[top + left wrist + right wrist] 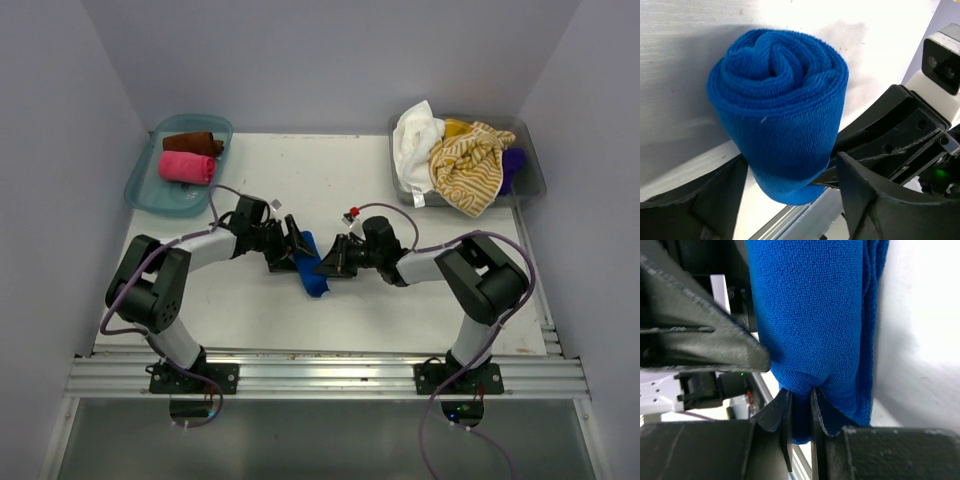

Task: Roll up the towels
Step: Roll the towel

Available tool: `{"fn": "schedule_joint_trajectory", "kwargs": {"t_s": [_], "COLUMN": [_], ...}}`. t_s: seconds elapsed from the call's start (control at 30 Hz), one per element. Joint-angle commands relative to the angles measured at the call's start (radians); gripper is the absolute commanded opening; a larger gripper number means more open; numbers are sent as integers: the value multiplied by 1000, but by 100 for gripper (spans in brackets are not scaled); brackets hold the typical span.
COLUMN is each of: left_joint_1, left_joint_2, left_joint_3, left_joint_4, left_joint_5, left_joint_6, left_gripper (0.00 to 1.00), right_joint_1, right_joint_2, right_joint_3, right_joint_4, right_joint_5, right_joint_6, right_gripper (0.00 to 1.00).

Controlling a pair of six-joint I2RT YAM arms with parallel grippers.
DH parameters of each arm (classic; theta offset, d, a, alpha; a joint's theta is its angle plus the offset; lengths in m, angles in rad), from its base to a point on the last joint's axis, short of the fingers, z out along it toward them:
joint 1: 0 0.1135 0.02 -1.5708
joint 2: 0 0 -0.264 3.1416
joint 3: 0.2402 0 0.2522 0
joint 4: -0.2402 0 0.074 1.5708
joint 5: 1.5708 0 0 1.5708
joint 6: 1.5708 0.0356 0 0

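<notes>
A royal blue towel [313,270], rolled into a thick cylinder, sits mid-table between both grippers. In the left wrist view the roll [780,110] shows its spiral end. My left gripper [298,250] straddles the roll with its jaws wide; the roll fills the space between its fingertips [790,162]. My right gripper [333,262] is shut on a fold of the blue towel [810,315] at the roll's lower edge, pinched between its fingertips [801,395]. The right gripper's black fingers [900,130] also show in the left wrist view, against the roll.
A teal tray [150,190] at the back left holds a rolled brown towel [195,143] and a rolled pink towel [187,167]. A clear bin [530,175] at the back right holds loose white [415,135], yellow-striped [468,165] and purple [513,162] towels. An aluminium rail [320,375] runs along the front.
</notes>
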Motion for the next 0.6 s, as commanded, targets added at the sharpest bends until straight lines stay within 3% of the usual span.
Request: {"fn": "schedule_joint_trajectory", "kwargs": {"t_s": [0.0, 0.07, 0.17, 0.23, 0.27, 0.3, 0.37, 0.43, 0.47, 0.57], "left_joint_1": [-3, -3, -3, -5, -5, -5, -3, -5, -3, -6], "left_joint_2": [20, 30, 51, 63, 64, 64, 64, 60, 57, 53], "left_joint_3": [12, 14, -2, -9, -12, -14, -12, -11, -9, -12], "left_joint_4": [55, 58, 96, 104, 104, 101, 93, 75, 63, 52], "left_joint_5": [23, 16, 36, 38, 35, 33, 23, 13, 4, -5], "left_joint_6": [-12, -23, -58, -74, -77, -78, -78, -78, -80, -80], "left_gripper": [72, 68, 61, 56, 55, 54, 54, 52, 52, 51], "right_joint_1": [5, 7, 8, 30, 44, 59, 108, 160, 181, 280], "right_joint_2": [24, 29, 24, -45, -74, -106, -180, -230, -238, -249], "right_joint_3": [-14, -5, 53, 99, 143, 164, 216, 247, 282, 360], "right_joint_4": [43, 30, -126, -386, -464, -590, -683, -789, -822, -960], "right_joint_5": [-89, -97, -72, 62, 116, 165, 309, 414, 536, 756], "right_joint_6": [47, 41, -38, -173, -215, -277, -319, -361, -373, -420], "right_gripper": [0, 0, 0, 13, 29, 36, 49, 54, 58, 60]}}
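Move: The blue towel roll runs forward-back between the hands. Its middle is about 3 cm right of the open left hand, level in reach and 2 cm lower; from the right hand, still pinching its edge, about 1 cm left, 1 cm farther out and 2 cm lower. The pink towel is some 22 cm ahead and 27 cm left of the left hand, the white towel some 28 cm ahead and 23 cm right of the right hand. Left fingers sink about 1 cm, closing around the blue roll; the right lets go, rising about 4 cm, tilting. ##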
